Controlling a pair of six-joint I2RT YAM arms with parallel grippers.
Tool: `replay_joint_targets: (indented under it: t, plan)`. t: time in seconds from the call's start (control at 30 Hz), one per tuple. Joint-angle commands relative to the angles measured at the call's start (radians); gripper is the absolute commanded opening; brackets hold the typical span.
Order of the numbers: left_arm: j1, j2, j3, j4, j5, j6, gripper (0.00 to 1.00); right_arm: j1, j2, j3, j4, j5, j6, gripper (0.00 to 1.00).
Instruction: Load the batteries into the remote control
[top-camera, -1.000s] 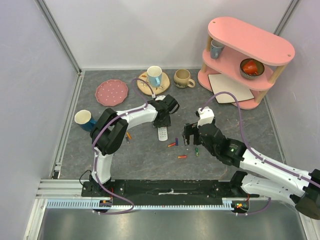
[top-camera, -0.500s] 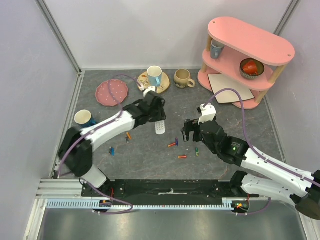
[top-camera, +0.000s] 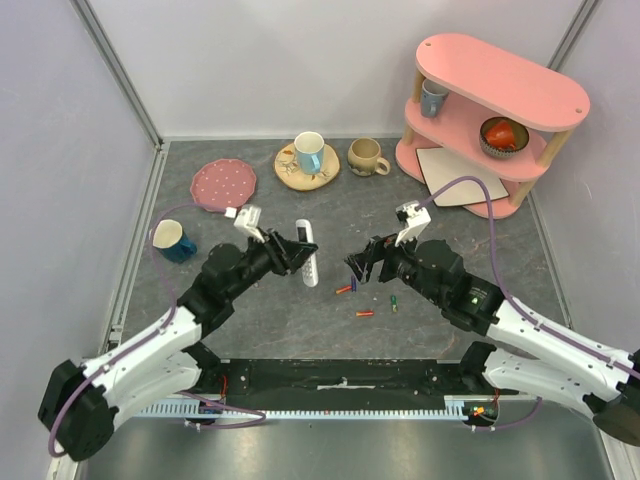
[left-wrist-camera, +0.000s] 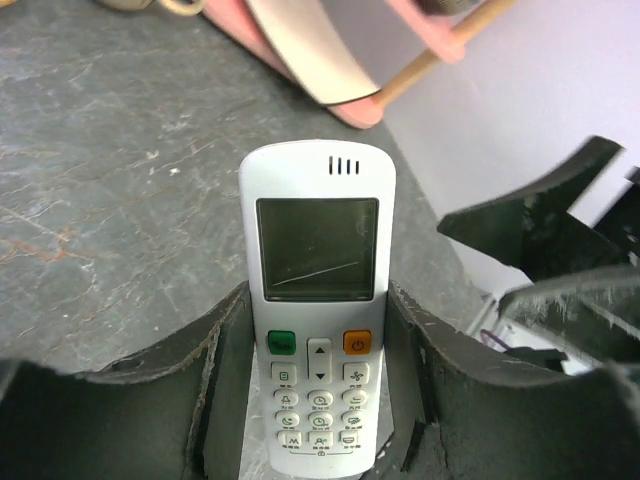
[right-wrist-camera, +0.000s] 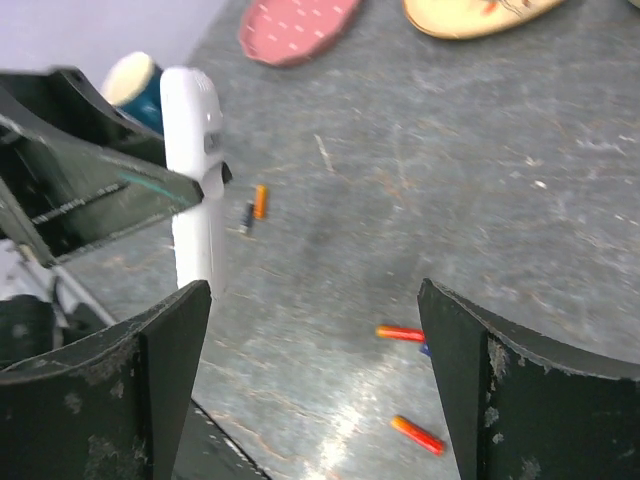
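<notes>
The remote control (top-camera: 306, 252) is a slim white handset held off the table, with my left gripper (top-camera: 288, 253) shut on its lower half. In the left wrist view its screen and buttons (left-wrist-camera: 318, 235) face the camera and my left gripper (left-wrist-camera: 318, 300) clamps both its sides. My right gripper (top-camera: 364, 265) hovers open just to its right, turned toward it. In the right wrist view that gripper (right-wrist-camera: 315, 300) holds nothing and the remote (right-wrist-camera: 195, 170) stands at upper left. Batteries lie on the table: red (top-camera: 344, 289), purple (top-camera: 353, 284), red (top-camera: 365, 313), green (top-camera: 393, 303).
A blue mug (top-camera: 173, 240) stands left and a pink dotted plate (top-camera: 223, 184) lies behind it. A cup on a wooden saucer (top-camera: 308, 160) and a beige mug (top-camera: 366, 156) stand at the back. A pink shelf (top-camera: 490, 120) with a beige board (top-camera: 458, 188) fills the back right.
My left arm has risen, lifting the remote off the table. My right gripper has risen and tilted toward the remote.
</notes>
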Motion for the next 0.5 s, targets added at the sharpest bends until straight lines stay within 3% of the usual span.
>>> replay_joint_targets:
  t: [0.0,0.17,0.4,0.47]
  plan:
    - [0.039,-0.168,-0.119,0.324,0.069,-0.064,0.02,-0.014,-0.069,-0.049,0.183,-0.112,0.063,0.92]
    - [0.170,-0.219,-0.260,0.594,0.260,-0.259,0.02,-0.017,-0.099,-0.101,0.260,-0.167,0.105,0.92]
    - [0.234,-0.024,-0.315,1.074,0.479,-0.484,0.02,-0.033,-0.076,-0.137,0.404,-0.374,0.154,0.91]
    - [0.237,0.042,-0.295,1.134,0.525,-0.530,0.02,-0.043,-0.063,-0.144,0.476,-0.451,0.183,0.91]
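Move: The remote control is upright in the left hand's fingers. From the open, empty right gripper it lies about 14 cm to the left and 3 cm farther out, at about the same height. So from the left hand that gripper is some 14 cm to the right and 3 cm back. About 22 cm below the right hand, a red battery lies 3 cm to its left, level with it, and another 6 cm back and 2 cm to its right. Rising about 5 cm while drawing back and to the left some 3 cm each, the left hand keeps its grip on the remote control and tips its fingers up some 25 degrees. The open right gripper travels alongside, up, back and left about 3 cm each, its fingers swinging left and upward to point more squarely at the remote control, without closing the gap. ##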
